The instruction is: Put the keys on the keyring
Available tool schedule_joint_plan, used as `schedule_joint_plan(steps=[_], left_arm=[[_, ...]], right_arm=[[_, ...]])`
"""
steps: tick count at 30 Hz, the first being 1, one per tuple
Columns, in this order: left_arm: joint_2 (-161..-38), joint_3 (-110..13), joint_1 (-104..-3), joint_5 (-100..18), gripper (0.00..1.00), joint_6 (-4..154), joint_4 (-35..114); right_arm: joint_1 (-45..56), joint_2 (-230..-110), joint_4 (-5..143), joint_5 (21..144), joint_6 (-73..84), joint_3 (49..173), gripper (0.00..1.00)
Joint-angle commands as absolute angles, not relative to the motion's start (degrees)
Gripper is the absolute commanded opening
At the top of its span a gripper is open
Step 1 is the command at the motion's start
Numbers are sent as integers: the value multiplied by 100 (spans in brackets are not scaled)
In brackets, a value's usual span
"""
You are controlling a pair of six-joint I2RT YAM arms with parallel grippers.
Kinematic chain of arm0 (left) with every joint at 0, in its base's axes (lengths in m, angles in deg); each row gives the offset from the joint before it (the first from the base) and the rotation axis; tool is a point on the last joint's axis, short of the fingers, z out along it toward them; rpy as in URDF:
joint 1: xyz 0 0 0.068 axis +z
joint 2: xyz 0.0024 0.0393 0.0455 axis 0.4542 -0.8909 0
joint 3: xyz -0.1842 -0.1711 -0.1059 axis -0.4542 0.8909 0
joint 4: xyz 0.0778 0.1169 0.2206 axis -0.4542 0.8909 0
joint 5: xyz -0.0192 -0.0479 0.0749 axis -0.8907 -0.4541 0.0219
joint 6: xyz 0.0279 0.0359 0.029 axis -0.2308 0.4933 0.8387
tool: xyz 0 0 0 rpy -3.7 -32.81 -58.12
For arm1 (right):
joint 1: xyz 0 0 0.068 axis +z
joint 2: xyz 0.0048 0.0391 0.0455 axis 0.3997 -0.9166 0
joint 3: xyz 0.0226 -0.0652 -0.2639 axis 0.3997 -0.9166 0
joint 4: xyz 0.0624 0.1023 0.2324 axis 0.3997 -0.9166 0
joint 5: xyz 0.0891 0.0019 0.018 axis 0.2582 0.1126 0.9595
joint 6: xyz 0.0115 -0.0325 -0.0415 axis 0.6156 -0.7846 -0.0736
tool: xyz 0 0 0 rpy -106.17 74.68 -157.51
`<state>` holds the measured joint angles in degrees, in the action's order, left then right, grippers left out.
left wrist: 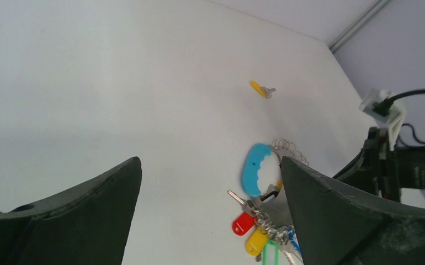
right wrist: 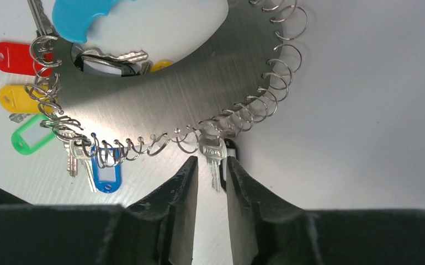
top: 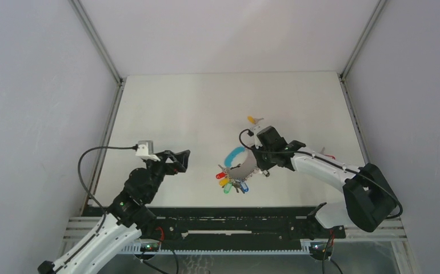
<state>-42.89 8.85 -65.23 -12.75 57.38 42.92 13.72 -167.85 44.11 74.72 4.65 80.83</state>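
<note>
The keyring (right wrist: 199,83) lies on the white table: a brushed metal crescent edged by a wire coil, with a light-blue band (left wrist: 257,168) and red, yellow, green and blue tags. A silver key with a black tag (right wrist: 213,153) hangs from the coil. Its blade sits between the tips of my right gripper (right wrist: 211,165), whose jaws stand slightly apart and do not pinch it. A yellow-tagged key (top: 255,120) lies alone, farther back on the table. My left gripper (top: 182,161) hovers wide open to the left of the keyring, with nothing between its fingers.
A small red-tagged key (top: 327,155) lies beside the right forearm. Grey walls close in the table on both sides and at the back. The right arm's camera cable (top: 244,137) loops just above the keyring.
</note>
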Motion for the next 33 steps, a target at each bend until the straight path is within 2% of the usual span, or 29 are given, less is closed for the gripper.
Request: schedule_joint_plan(steps=[1, 3, 6, 8, 10, 12, 15, 19, 26, 33], left_arm=[[-3794, -17, -6489, -822, 100, 5344, 5507], [-3674, -318, -6489, -730, 100, 5324, 5977], [-3597, -813, -6489, -601, 100, 5326, 6667], [-3606, -1165, -6489, -558, 100, 5403, 7121], [-3635, -1542, -6489, -539, 100, 5600, 7629], [-3640, -1800, -6489, -502, 100, 5781, 7972], [-3538, -2037, -6489, -428, 100, 5972, 8311], [-3162, -2194, -6489, -357, 100, 6376, 8360], [-2537, -2249, -6489, -203, 100, 7052, 8164], [-2103, -1836, -6489, -51, 100, 7094, 8030]], right_arm=[[1480, -16456, 4381, 7390, 1059, 7936, 27], [1569, -16292, 4364, 7292, 1138, 7856, 38], [1704, -15836, 4296, 7065, 1269, 7767, 47], [1754, -15379, 4223, 6957, 1335, 7706, 62], [1774, -14737, 4097, 6793, 1394, 7654, 70], [1775, -14119, 3959, 6665, 1427, 7578, 75], [1743, -13167, 3704, 6451, 1531, 7463, 94], [1722, -11922, 3274, 6139, 1694, 7434, 99], [1713, -9498, 2878, 5788, 1930, 7560, 100], [1830, -8539, 2560, 5211, 2024, 7716, 100]])
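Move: The keyring lies on the table with its middle about 5 cm ahead, 7 cm left and 2 cm below my right hand. The key with the black tag, at its near right edge, is right by my fingertips, 1 cm ahead and 1 cm left. The yellow-tagged key lies some 22 cm ahead and 2 cm left, the red-tagged one 9 cm ahead and 24 cm right. From my left hand the keyring is about 4 cm ahead, 22 cm right and 15 cm below. I spread my right fingers from nearly shut to wide open at the keyring's near right edge, drawing back 2 to 3 cm almost level, then lift clear some 23 cm, swinging right and further back while the wrist tips up from pointing down to pointing forward. My left hand, open throughout, also retreats from the keyring: up, left and back. ##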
